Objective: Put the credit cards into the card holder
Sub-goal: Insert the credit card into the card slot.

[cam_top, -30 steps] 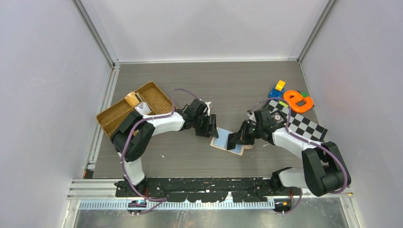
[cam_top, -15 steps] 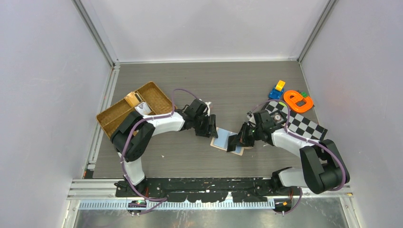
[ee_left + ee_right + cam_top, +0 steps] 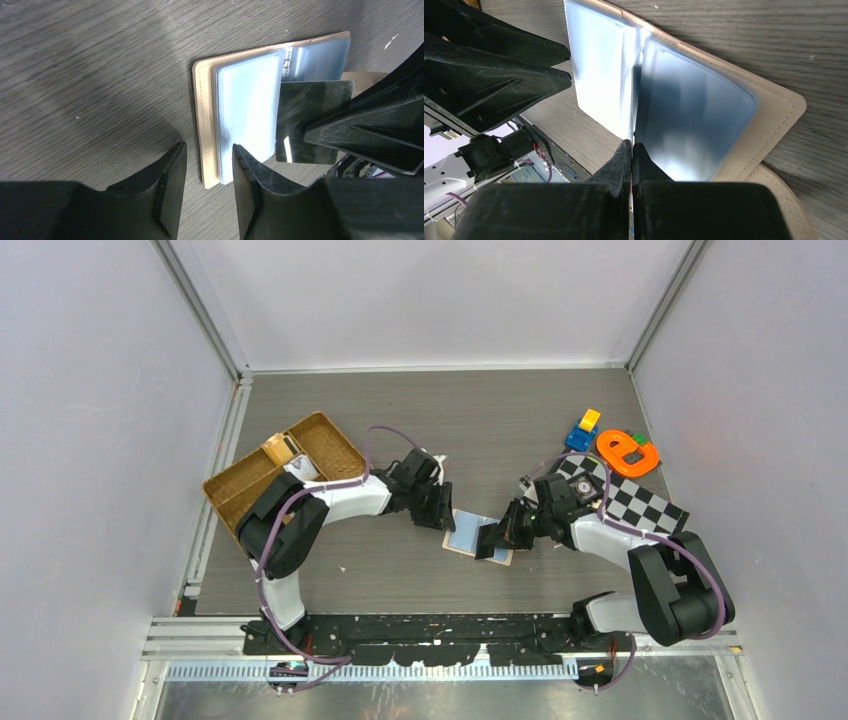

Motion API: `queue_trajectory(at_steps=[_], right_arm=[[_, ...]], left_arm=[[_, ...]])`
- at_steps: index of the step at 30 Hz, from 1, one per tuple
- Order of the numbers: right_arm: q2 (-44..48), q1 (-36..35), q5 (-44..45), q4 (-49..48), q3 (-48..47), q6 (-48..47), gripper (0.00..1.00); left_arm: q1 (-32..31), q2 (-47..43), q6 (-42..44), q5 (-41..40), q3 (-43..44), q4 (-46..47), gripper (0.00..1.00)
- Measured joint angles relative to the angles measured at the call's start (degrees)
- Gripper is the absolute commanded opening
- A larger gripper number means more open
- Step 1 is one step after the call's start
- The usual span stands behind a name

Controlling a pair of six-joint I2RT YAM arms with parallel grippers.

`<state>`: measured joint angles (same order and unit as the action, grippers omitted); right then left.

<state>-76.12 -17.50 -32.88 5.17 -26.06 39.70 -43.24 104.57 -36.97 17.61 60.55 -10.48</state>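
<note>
The peach-beige card holder (image 3: pixel 465 532) lies open on the table between my two grippers, its pale blue pockets (image 3: pixel 250 105) facing up. My right gripper (image 3: pixel 490 540) is shut on a dark, glossy grey credit card (image 3: pixel 311 120), held on edge over the holder's right-hand pockets (image 3: pixel 694 115), its lower edge at the fold. My left gripper (image 3: pixel 447 518) hovers at the holder's left edge. Its fingertips (image 3: pixel 209 150) stand apart with the beige border (image 3: pixel 204 115) and near corner showing in the gap, and nothing is gripped. In the right wrist view my right gripper (image 3: pixel 631 145) shows jaws pressed together on the thin card.
A brown wicker tray (image 3: pixel 250 490) holding small items (image 3: pixel 285 450) stands at the left. A checkered board (image 3: pixel 640 502), an orange toy (image 3: pixel 627 452) and a blue-and-yellow toy (image 3: pixel 583 428) sit at the right, behind my right arm.
My right gripper has carried the card a little leftward over the open holder. The left jaws have narrowed at the holder's left edge.
</note>
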Motion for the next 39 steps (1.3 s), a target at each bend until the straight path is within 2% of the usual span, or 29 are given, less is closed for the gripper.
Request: queue_trajectory(at_steps=[7,21,30,34,37,39], right_arm=[[0.3,0.0,-0.3,-0.5,0.2,0.3,0.0],[0.7,0.0,-0.5,-2.0,0.9,1.1,0.01],[0.6,0.0,-0.8,-5.1,1.6,1.1,0.0],[0.2,0.0,-0.8,-5.6,1.6,0.9,0.01],[-0.3,0.0,-0.6,-5.6,1.6,0.6,0.0],[-0.3,0.0,-0.3,-5.6,1.6,0.2,0.0]], left_arm=[[-0.7,0.7,1.3,-2.4,1.6,-2.3,0.32],[-2.5,2.0,3.2,-6.6,4.9,-6.6,0.28],[-2.6,2.3,4.0,-7.5,5.4,-7.6,0.19],[-2.6,2.7,4.5,-7.9,6.0,-8.4,0.13],[-2.6,2.7,4.5,-8.4,6.1,-8.8,0.02],[-2.6,2.8,4.6,-8.9,6.2,-9.1,0.0]])
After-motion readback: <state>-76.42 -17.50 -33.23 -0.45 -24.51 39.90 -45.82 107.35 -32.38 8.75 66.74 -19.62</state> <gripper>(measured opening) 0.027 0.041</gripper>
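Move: The left hand's point is almost over the card holder's left edge, which lies about 1 cm to its right and 2 cm below; the black card's middle is some 8 cm right of this hand and 2 cm back. The right hand already grips that card; the card slot it is meant for lies about 4 cm to its left, level fore and aft, and 2 cm down. The holder's flap is some 3 cm to the right and 1 cm back. Left fingers nearly close while dipping 1 cm and tilting 10 degrees beside the holder; right keeps the card pinched. ##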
